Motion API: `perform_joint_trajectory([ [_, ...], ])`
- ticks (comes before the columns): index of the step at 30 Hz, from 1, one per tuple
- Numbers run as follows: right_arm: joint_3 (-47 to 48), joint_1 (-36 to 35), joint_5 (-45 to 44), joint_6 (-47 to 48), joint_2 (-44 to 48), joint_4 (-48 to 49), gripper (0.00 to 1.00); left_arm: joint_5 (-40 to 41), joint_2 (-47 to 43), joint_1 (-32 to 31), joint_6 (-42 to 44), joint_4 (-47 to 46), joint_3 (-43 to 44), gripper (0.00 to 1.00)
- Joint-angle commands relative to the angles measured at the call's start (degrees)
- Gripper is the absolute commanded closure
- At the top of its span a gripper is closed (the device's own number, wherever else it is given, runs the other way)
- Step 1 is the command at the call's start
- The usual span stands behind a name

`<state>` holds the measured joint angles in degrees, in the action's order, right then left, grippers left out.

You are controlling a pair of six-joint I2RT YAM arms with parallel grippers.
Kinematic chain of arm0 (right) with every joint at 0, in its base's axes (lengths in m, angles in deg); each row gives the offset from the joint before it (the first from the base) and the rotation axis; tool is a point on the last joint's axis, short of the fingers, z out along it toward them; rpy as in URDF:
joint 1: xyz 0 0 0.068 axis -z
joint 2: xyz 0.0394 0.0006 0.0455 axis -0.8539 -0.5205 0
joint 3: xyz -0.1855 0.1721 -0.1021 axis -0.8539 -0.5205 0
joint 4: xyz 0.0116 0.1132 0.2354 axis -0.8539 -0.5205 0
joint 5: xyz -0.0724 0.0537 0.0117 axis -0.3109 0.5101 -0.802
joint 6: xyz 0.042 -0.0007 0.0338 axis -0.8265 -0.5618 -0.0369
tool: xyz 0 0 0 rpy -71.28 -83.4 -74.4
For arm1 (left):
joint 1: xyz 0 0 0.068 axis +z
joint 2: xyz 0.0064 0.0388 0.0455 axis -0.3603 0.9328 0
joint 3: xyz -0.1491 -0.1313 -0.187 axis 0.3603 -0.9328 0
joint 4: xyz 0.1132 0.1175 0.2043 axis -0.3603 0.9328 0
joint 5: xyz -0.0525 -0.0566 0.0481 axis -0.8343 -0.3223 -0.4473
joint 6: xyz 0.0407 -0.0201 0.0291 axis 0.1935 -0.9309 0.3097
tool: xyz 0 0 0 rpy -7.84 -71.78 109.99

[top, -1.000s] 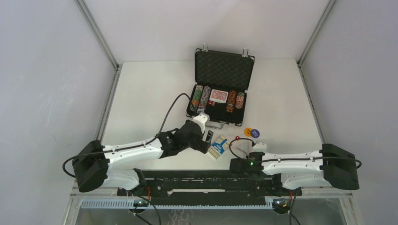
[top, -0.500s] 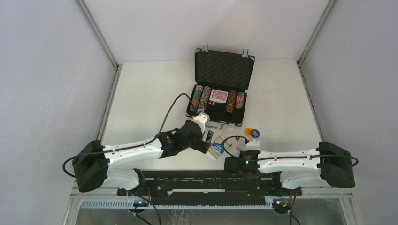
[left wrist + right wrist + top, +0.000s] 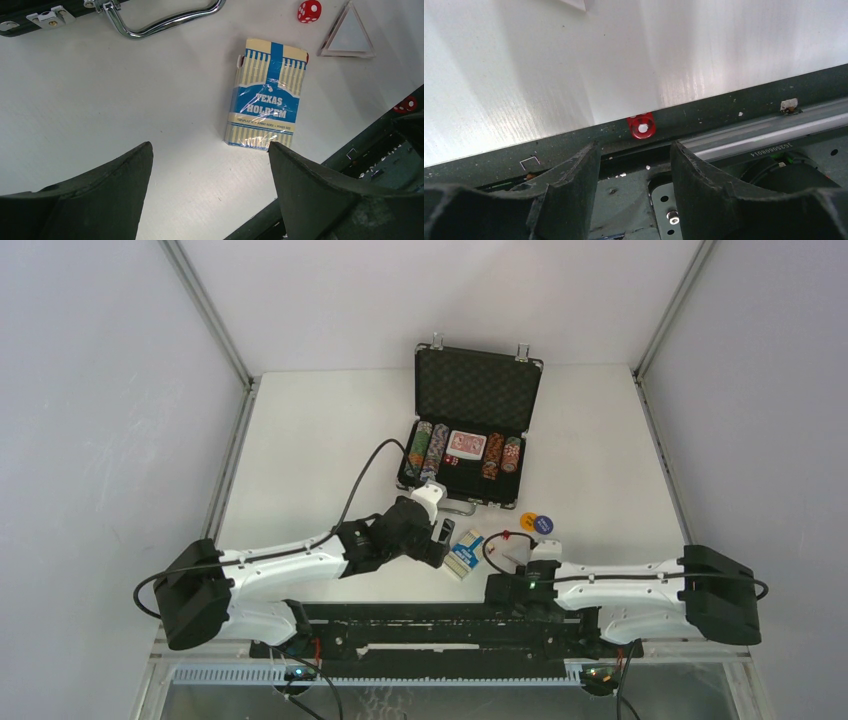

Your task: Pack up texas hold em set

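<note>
The black briefcase (image 3: 476,390) of the texas hold em set lies open at the back. Rows of chips (image 3: 428,449) and red-backed cards (image 3: 466,444) sit in it. The blue-boxed cards (image 3: 267,95) lie on the table just ahead of my open, empty left gripper (image 3: 210,146). Beyond the box are a red die (image 3: 309,10) and the triangle piece (image 3: 348,36). A second red die (image 3: 641,125) rests on the dark rail at the table's near edge, just ahead of my open right gripper (image 3: 635,145). Nothing is between its fingers.
The briefcase's silver handle (image 3: 165,20) lies at the near side of the case. An orange round button (image 3: 529,521) and a blue one (image 3: 543,525) lie right of it. A black cable (image 3: 500,550) loops near the right wrist. The black mounting rail (image 3: 440,625) borders the table's near edge.
My right gripper's jaws have opened wider, and the right arm has barely moved. The left arm has not moved.
</note>
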<state>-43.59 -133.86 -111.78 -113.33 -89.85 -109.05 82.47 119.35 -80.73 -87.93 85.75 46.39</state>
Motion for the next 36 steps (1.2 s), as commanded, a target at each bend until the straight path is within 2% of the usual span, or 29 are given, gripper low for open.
perform_joint_trajectory([
  [1, 0.75, 1.38, 0.21, 2.56, -1.93, 1.68, 0.4, -1.16, 0.08, -0.15, 1.49, -1.95, -0.18, 0.1],
  [12, 4.4, 2.71, -1.13, 5.85, -9.44, 1.7, 0.36, -2.56, -0.06, -0.14, 1.56, -2.38, -0.34, 0.1],
  [17, 4.81, 2.71, -1.93, 6.85, -10.25, 3.03, 0.23, -2.97, -0.25, -0.1, 1.45, -2.57, -0.51, 0.1],
  [27, 5.3, 2.6, -2.78, 10.51, -10.74, 7.12, 0.24, -2.74, -1.12, -0.09, 1.61, -2.58, -0.89, 0.1],
  [33, 7.01, 2.73, -2.25, 10.48, -13.75, 7.26, 0.19, -2.72, -2.15, -0.14, 1.62, -2.58, -1.12, 0.11],
  [36, 7.48, 2.53, -1.01, 11.61, -17.33, 10.55, 0.12, -2.71, -2.89, -0.09, 1.63, -2.57, -1.36, 0.11],
])
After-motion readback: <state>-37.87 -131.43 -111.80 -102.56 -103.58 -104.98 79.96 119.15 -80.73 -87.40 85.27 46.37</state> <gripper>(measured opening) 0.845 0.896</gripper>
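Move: The red die that matters sits in the gap at the table's near edge, about 3 cm ahead of the right hand, roughly 1 cm to its left and 2 cm below the fingertips. Counted from the right hand, the clear triangle lies some 11 cm ahead and 3 cm left, and the Texas Hold'em deck about 12 cm ahead and 14 cm left. From the left hand that die is some 12 cm back, 17 cm right and 9 cm lower. The right hand, fingers pointing down and already partly open around the line to the red die, first sinks barely 1 cm while rolling a few degrees so that its left side drops. Staying low, it then creeps about 2 cm left and 1 cm forward towards the die at the table edge, turning roughly 5 degrees counter-clockwise as its fingers spread from a bit over half to nearly wide open; no grip on the die shows. ##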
